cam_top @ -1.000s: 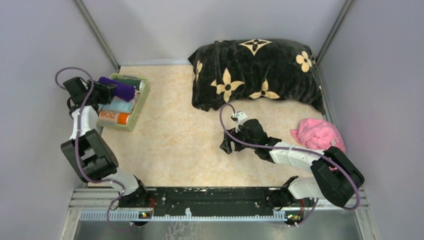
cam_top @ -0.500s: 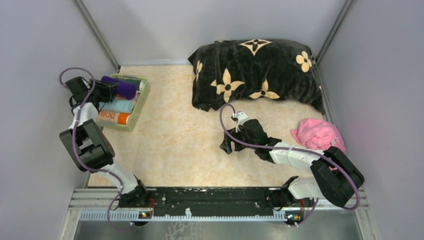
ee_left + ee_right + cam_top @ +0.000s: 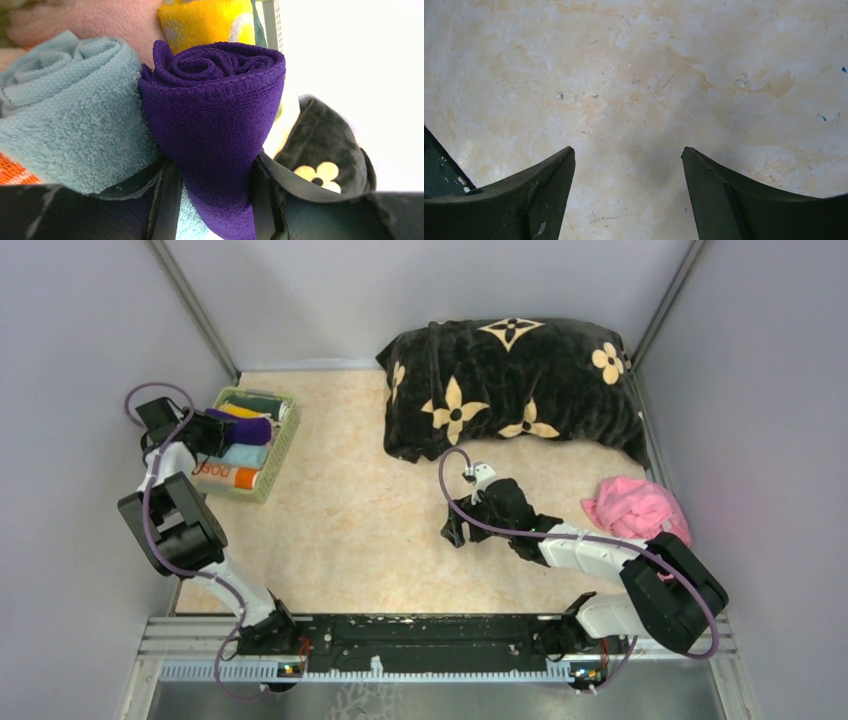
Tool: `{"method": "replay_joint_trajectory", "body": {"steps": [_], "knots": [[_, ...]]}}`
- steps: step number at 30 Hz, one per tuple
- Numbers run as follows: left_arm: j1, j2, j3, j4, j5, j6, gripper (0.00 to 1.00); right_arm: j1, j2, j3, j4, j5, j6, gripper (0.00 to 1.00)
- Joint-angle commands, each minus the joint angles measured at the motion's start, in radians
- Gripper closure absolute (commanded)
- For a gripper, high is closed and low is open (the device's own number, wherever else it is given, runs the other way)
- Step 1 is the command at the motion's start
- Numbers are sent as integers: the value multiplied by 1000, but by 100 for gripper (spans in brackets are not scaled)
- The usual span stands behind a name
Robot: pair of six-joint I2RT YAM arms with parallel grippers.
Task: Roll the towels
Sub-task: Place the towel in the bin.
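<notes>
A rolled dark purple towel (image 3: 240, 427) (image 3: 215, 125) lies across the green basket (image 3: 283, 445) at the table's left edge, its near end between the fingers of my left gripper (image 3: 212, 430) (image 3: 212, 165), which is opening. Beside it in the basket lie a rolled light blue towel (image 3: 243, 453) (image 3: 70, 115), an orange towel (image 3: 228, 476), a yellow one (image 3: 205, 22) and a peach one (image 3: 90, 20). A crumpled pink towel (image 3: 635, 508) lies unrolled at the right. My right gripper (image 3: 455, 532) (image 3: 628, 155) hovers open over bare table, holding nothing.
A big black plush cushion (image 3: 515, 385) with beige flowers fills the back right of the table. Grey walls close in both sides, the left one right behind my left arm. The marbled tabletop (image 3: 340, 510) spreads between basket and right gripper.
My left gripper has sunk, bringing the purple towel down into the basket among the others. The right arm has stayed still.
</notes>
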Motion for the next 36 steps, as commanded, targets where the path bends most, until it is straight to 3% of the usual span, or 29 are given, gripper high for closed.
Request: {"method": "replay_joint_trajectory", "body": {"steps": [1, 12, 31, 36], "knots": [[16, 47, 77, -144, -159, 100, 46, 3, -5, 5, 53, 19, -15, 22], [15, 131, 151, -222, -166, 176, 37, 4, 43, 36, 23, 6, -13, 22], [16, -23, 230, -287, -208, 146, 16, 3, 32, 33, 28, -6, -13, 22], [16, -39, 228, -292, -207, 145, 14, 4, 38, 34, 27, -9, -14, 22]]}}
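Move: The left hand still has the purple towel between its loosening fingers, over the bin. The towel's middle lies about 4 cm to the hand's right and a touch below. The light blue towel is some 5 cm back and 2 cm right, the yellow one 4 cm ahead and 4 cm right, both about 3 cm below; the green roll is 8 cm ahead and 7 cm right. From the right hand, the purple towel is roughly 42 cm left and 22 cm ahead. Left and slightly down first, about 2 cm, the left hand eases the purple towel in between the blue and yellow rolls, its wrist tipping a few degrees. It lingers there while the fingers keep spreading from about half to nearly wide open, letting go of the towel, then climbs some 3.5 cm and draws slightly back, away from the towel. The empty right hand dips about 1.5 cm. ##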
